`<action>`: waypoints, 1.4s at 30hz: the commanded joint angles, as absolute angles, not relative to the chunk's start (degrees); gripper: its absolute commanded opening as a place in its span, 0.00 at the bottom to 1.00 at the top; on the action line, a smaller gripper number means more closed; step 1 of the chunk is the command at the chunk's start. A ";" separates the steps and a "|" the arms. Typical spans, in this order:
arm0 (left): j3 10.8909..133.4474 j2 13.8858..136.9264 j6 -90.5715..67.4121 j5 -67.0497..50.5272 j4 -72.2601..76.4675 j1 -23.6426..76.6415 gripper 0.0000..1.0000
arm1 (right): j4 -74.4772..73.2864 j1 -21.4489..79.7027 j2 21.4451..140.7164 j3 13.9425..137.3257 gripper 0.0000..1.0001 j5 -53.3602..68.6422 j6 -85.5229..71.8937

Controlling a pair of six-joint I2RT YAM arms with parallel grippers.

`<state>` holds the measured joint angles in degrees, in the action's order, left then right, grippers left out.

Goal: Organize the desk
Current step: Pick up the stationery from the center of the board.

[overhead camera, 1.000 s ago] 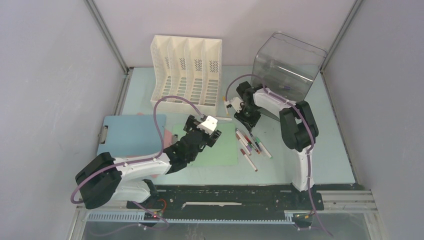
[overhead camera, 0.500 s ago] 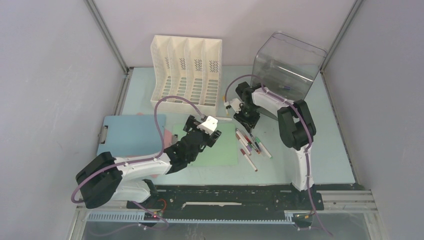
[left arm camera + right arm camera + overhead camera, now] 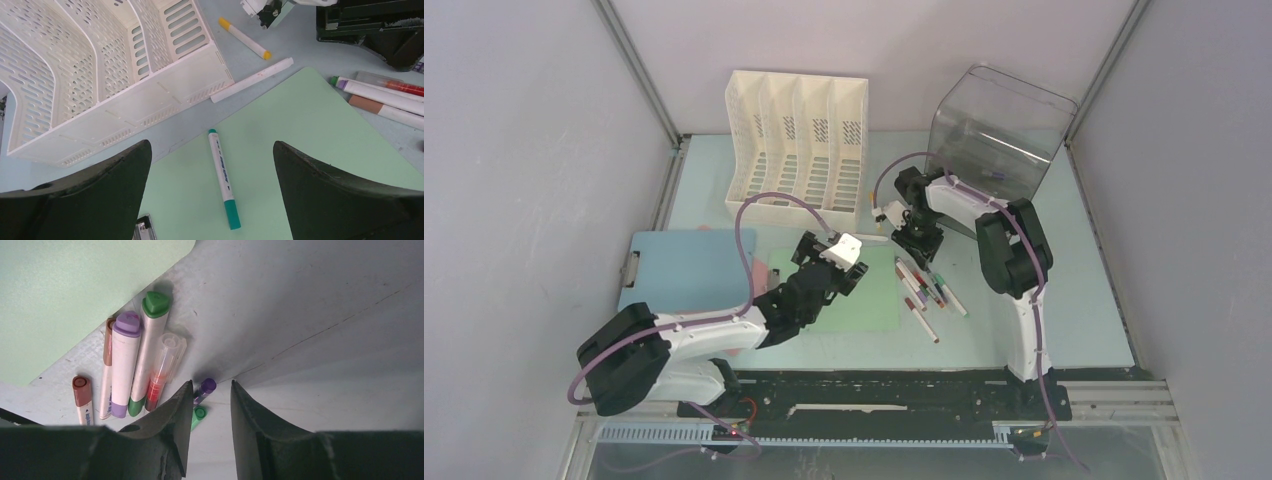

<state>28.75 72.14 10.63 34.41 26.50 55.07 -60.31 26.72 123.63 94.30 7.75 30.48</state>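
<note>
The pale mint desk [image 3: 1074,280] holds scattered pens. My left gripper [image 3: 841,262] hovers open over a green clipboard [image 3: 869,300]. In the left wrist view a teal-capped marker [image 3: 222,177] lies on that clipboard [image 3: 310,130], between the wide fingers of the left gripper [image 3: 211,145]. My right gripper [image 3: 918,237] points down at the far end of a cluster of markers [image 3: 929,290]. In the right wrist view its jaws [image 3: 211,381] stand narrowly apart with the end of a purple marker between them. A green cap [image 3: 199,413] lies by the left fingertip.
A white file rack [image 3: 796,140] stands at the back left and a clear plastic bin [image 3: 999,125] at the back right. A blue clipboard [image 3: 686,268] lies at the left. A yellow-capped marker [image 3: 245,38] and a white stick [image 3: 252,80] lie before the rack.
The right gripper's jaws have narrowed a little, and the right arm has shifted slightly. The left gripper has stayed still over the green clipboard.
</note>
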 commanded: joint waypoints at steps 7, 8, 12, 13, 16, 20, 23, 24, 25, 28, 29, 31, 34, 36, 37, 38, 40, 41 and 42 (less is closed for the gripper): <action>32.34 72.71 11.87 36.30 29.09 55.81 1.00 | -62.21 27.95 126.84 96.13 0.36 3.60 29.42; 32.37 72.79 11.96 36.36 29.15 55.81 1.00 | -62.16 28.03 127.02 96.15 0.34 3.60 29.31; 32.48 73.01 12.01 36.47 29.10 55.94 1.00 | -62.47 28.04 127.64 96.53 0.24 4.78 28.89; 32.51 73.00 12.04 36.55 29.11 55.99 1.00 | -62.67 27.99 127.74 96.74 0.23 5.53 28.89; 32.65 73.21 12.13 36.63 29.01 56.00 1.00 | -63.22 27.61 128.13 97.47 0.17 8.23 28.32; 32.78 73.46 12.29 36.80 28.95 56.12 1.00 | -62.48 26.85 127.25 97.64 0.10 10.29 27.76; 32.91 73.65 12.39 36.99 28.94 56.27 1.00 | -62.09 25.87 125.83 97.87 0.06 13.40 27.73; 32.95 73.65 12.44 37.00 28.95 56.32 1.00 | -62.13 25.54 125.38 98.03 0.05 14.69 27.63; 32.96 73.73 12.45 37.08 28.98 56.40 1.00 | -62.13 25.30 124.88 98.17 0.04 16.13 27.62; 32.96 73.81 12.57 37.31 28.92 56.56 1.00 | -62.02 24.37 123.21 98.41 0.01 19.82 27.57; 32.96 73.83 12.60 37.35 28.96 56.58 1.00 | -61.78 24.16 122.52 98.42 0.01 20.73 27.58; 33.04 73.96 12.72 37.51 28.98 56.69 1.00 | -61.13 23.78 121.14 98.20 0.00 22.06 27.60; 33.13 74.13 12.83 37.77 29.04 56.90 1.00 | -59.74 23.21 118.61 97.36 0.00 24.21 28.18; 33.22 74.31 13.00 37.95 29.02 57.03 1.00 | -58.53 22.72 116.47 96.56 0.00 25.44 28.26; 33.30 74.37 13.05 38.13 29.01 57.15 1.00 | -58.03 22.60 115.54 96.25 0.00 25.70 28.33; 33.35 74.50 13.08 38.19 29.03 57.23 1.00 | -57.44 22.43 114.61 95.86 0.00 25.87 28.40; 33.44 74.63 13.26 38.38 29.02 57.31 1.00 | -55.99 22.11 112.76 95.01 0.00 25.78 28.33; 33.48 74.76 13.31 38.48 29.02 57.38 1.00 | -55.26 22.06 111.78 94.55 0.00 25.61 28.36; 33.57 74.87 13.40 38.56 29.01 57.46 1.00 | -54.45 21.86 110.73 94.08 0.00 25.42 28.36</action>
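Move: The purple-ended pen has its far end between the right fingers; its middle is about 3 cm back, 2 cm to the right and 1 cm below. The clear-capped red pen lies some 4 cm back and 2 cm left, the green-and-white marker about 4 cm back and 4 cm left. The green-ended marker's middle is roughly 7 cm back and 6 cm right. From the left hand, the purple-ended pen lies about 20 cm right, level fore and aft, 13 cm below. Staying low and almost in place, the right hand first closes its half-open fingers and pinches the purple-ended pen near its far end. It then carries the pen left and, ever faster, up, some 4.5 cm in height and 3 cm sideways, away from the marker pile, while the downward fingertips swing about 15 degrees to the left. ##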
